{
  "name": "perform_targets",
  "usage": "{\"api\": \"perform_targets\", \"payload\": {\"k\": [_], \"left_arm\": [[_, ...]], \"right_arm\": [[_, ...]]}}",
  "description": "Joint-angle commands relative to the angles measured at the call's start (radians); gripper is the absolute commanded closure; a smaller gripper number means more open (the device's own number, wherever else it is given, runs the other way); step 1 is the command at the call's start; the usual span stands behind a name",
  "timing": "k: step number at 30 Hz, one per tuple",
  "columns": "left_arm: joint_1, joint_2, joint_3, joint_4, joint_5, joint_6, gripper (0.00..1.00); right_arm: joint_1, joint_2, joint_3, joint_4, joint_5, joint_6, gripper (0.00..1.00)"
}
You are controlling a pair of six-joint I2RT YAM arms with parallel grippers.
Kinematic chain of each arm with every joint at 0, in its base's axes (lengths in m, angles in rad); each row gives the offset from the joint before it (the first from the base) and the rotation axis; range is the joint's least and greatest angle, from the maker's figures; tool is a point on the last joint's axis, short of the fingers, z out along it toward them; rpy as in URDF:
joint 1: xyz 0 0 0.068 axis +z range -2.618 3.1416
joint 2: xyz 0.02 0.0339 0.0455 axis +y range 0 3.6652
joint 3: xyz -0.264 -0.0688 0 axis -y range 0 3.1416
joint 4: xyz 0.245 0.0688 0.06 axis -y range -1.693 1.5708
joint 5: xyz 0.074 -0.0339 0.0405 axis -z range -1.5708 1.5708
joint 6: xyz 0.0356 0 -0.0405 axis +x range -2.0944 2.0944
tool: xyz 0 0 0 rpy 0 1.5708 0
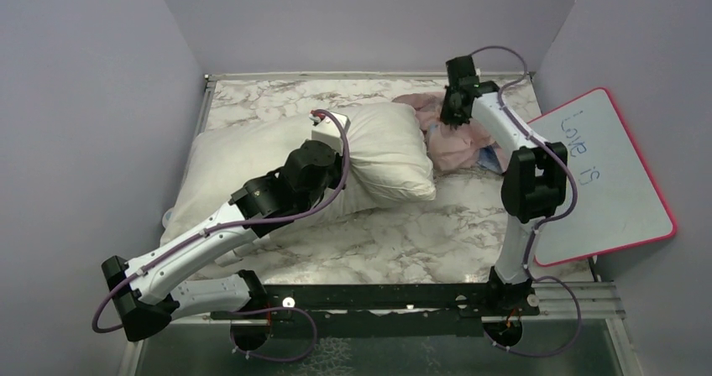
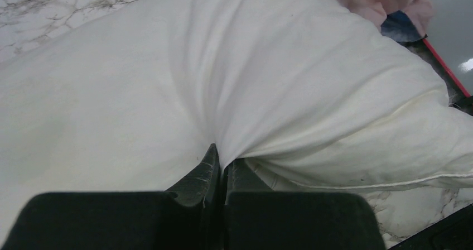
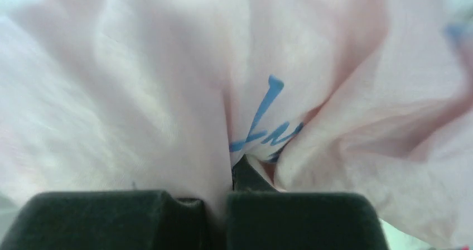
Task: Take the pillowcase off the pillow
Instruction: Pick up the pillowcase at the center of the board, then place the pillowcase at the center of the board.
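Observation:
The plump white pillow (image 1: 382, 154) lies bare across the left and middle of the marble table. My left gripper (image 2: 222, 159) is shut on a pinched fold of the pillow (image 2: 290, 77) near its middle. The pale pink pillowcase (image 1: 458, 137) sits crumpled at the pillow's right end, apart from most of it. My right gripper (image 1: 453, 112) is over that heap, shut on a fold of the pillowcase (image 3: 167, 94), whose blue cursive lettering (image 3: 262, 121) shows just above the jaws. A blue patch of the pillowcase (image 2: 402, 27) peeks out at the near right edge.
A pink-framed whiteboard (image 1: 604, 174) with writing leans at the table's right edge. Purple walls close in the left, back and right. The marble tabletop (image 1: 420, 233) shows in front of the pillow.

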Motion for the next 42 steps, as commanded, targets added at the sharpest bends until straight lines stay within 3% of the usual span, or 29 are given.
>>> {"api": "perform_targets", "payload": {"k": [1, 9, 14, 19, 25, 34, 38, 39, 42], "left_arm": [[0.009, -0.011, 0.038, 0.134, 0.015, 0.01, 1.0], [0.009, 0.108, 0.045, 0.16, 0.287, 0.075, 1.0], [0.009, 0.241, 0.047, 0.242, 0.474, 0.089, 1.0], [-0.016, 0.38, 0.032, 0.396, 0.651, 0.055, 1.0], [-0.041, 0.456, 0.068, 0.385, 0.611, 0.078, 1.0], [-0.023, 0.346, 0.02, 0.277, 0.491, 0.122, 1.0], [-0.022, 0.302, -0.003, 0.272, 0.451, 0.098, 1.0], [-0.02, 0.296, 0.001, 0.261, 0.439, 0.101, 0.97], [-0.02, 0.277, 0.034, 0.22, 0.399, 0.119, 0.58]], "right_arm": [[-0.073, -0.113, 0.247, -0.034, 0.045, 0.025, 0.99], [-0.147, -0.22, 0.413, -0.031, 0.055, 0.049, 0.99], [-0.165, -0.226, 0.26, 0.011, 0.03, 0.05, 0.99], [-0.191, -0.124, 0.164, 0.011, -0.198, 0.043, 0.95], [-0.195, 0.006, 0.301, -0.1, -0.388, 0.005, 0.97], [-0.195, -0.104, 0.232, 0.012, -0.196, 0.006, 0.89], [-0.195, -0.042, 0.26, -0.079, -0.257, -0.015, 0.82], [-0.195, -0.031, 0.277, -0.101, -0.27, -0.024, 0.75], [-0.193, -0.043, 0.307, -0.153, -0.232, -0.036, 0.45]]}}
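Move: The right hand holds the gathered pillowcase, its middle about 3 cm back, 2 cm to the right and 5 cm below. The pillow's middle lies some 38 cm left and 15 cm back, the whiteboard's about 38 cm right and 15 cm back. The left hand grips the raised pillow, its middle roughly 11 cm left, 2 cm ahead and 10 cm below; the pillowcase is about 31 cm right, 14 cm ahead and 22 cm below. Right hand whips the pillowcase up 27 cm, down, up again; left swings pillow right and down; both begin opening. ##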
